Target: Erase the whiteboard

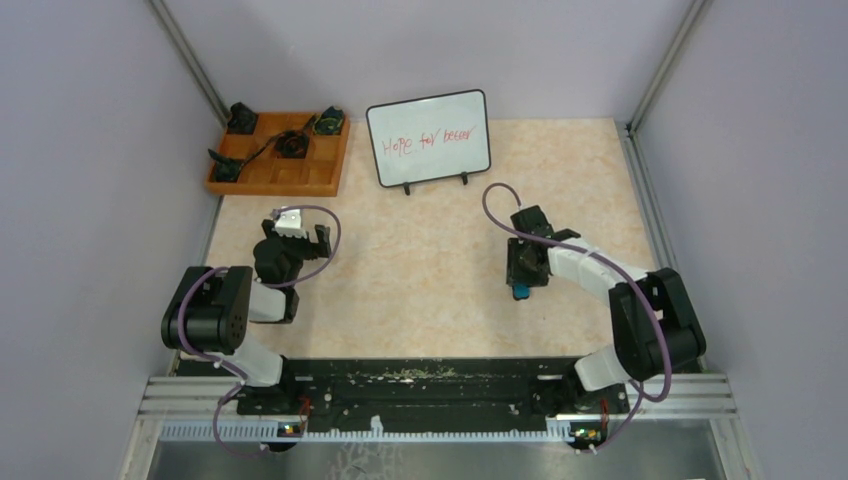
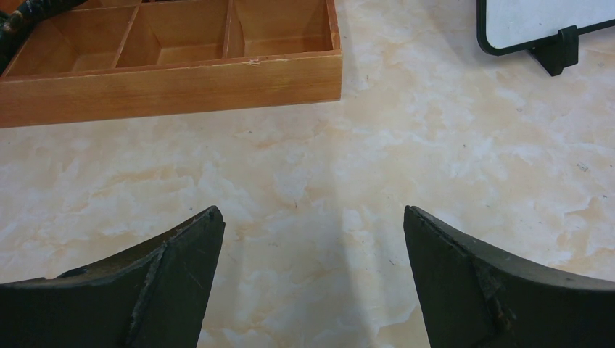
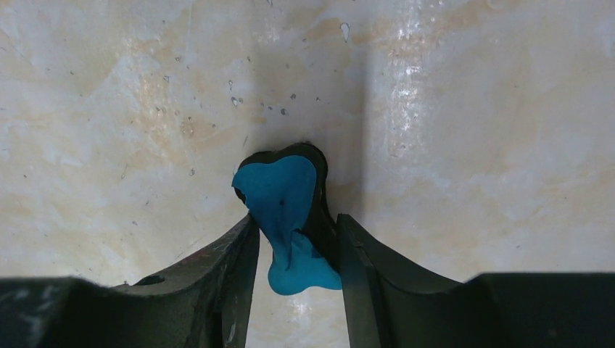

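The whiteboard (image 1: pixel 428 138) stands on two black feet at the back of the table, with red handwriting across it; its lower corner and one foot show in the left wrist view (image 2: pixel 544 22). My right gripper (image 1: pixel 521 283) points down at the table right of centre, well in front of the board. Its fingers are part open around a blue eraser (image 3: pixel 279 196) with a black backing, whose blue end also shows from above (image 1: pixel 521 293). My left gripper (image 2: pixel 312 217) is open over bare table at the left, holding nothing.
An orange wooden compartment tray (image 1: pixel 278 178) sits at the back left, beside the board, its front wall close ahead in the left wrist view (image 2: pixel 181 80). Dark small parts joined by a cable (image 1: pixel 290 143) lie in its compartments. Grey walls enclose the table on three sides.
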Action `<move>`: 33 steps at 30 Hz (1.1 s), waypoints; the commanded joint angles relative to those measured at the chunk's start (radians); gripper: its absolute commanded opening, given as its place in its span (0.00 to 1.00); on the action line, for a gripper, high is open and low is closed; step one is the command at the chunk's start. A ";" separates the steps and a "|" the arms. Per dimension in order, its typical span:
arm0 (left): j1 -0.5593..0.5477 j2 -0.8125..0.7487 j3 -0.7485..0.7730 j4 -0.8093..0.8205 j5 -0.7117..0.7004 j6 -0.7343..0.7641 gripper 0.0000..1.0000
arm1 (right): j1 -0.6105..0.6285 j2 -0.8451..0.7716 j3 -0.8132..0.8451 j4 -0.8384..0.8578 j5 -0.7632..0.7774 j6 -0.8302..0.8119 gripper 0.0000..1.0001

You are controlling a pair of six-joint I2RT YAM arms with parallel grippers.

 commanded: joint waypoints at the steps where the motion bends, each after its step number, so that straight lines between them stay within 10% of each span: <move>1: 0.000 0.009 0.000 0.042 -0.001 -0.002 0.98 | 0.009 -0.068 -0.011 -0.010 0.015 0.017 0.44; 19: -0.001 0.009 0.000 0.043 -0.001 -0.002 0.98 | 0.009 -0.040 -0.040 0.027 0.006 0.019 0.23; 24: 0.000 0.009 0.000 0.043 -0.001 -0.002 0.97 | 0.009 -0.030 -0.045 0.041 -0.011 0.020 0.01; 33: -0.001 0.009 0.000 0.043 -0.001 -0.003 0.99 | 0.053 -0.192 -0.017 0.034 0.021 0.044 0.00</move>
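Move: The eraser lies flat on the table practically at the right hand: its middle is about 1 cm ahead of the hand point, level with it sideways and some 1 cm below, with its waist between the half-open fingers. The whiteboard stands roughly 26 cm ahead and 18 cm to the left, its middle about 8 cm higher. From the idle left hand, the eraser lies some 13 cm back, 46 cm right and 8 cm below. The eraser is squeezed at its narrow waist as the right fingers close from a bit under half open to about a quarter, pinching it from both sides. The hand first eases back about half a centimetre and then all but stays there while the grip shuts, pointing steeply down; only at the very end does it start up, by a little under 1 cm. ##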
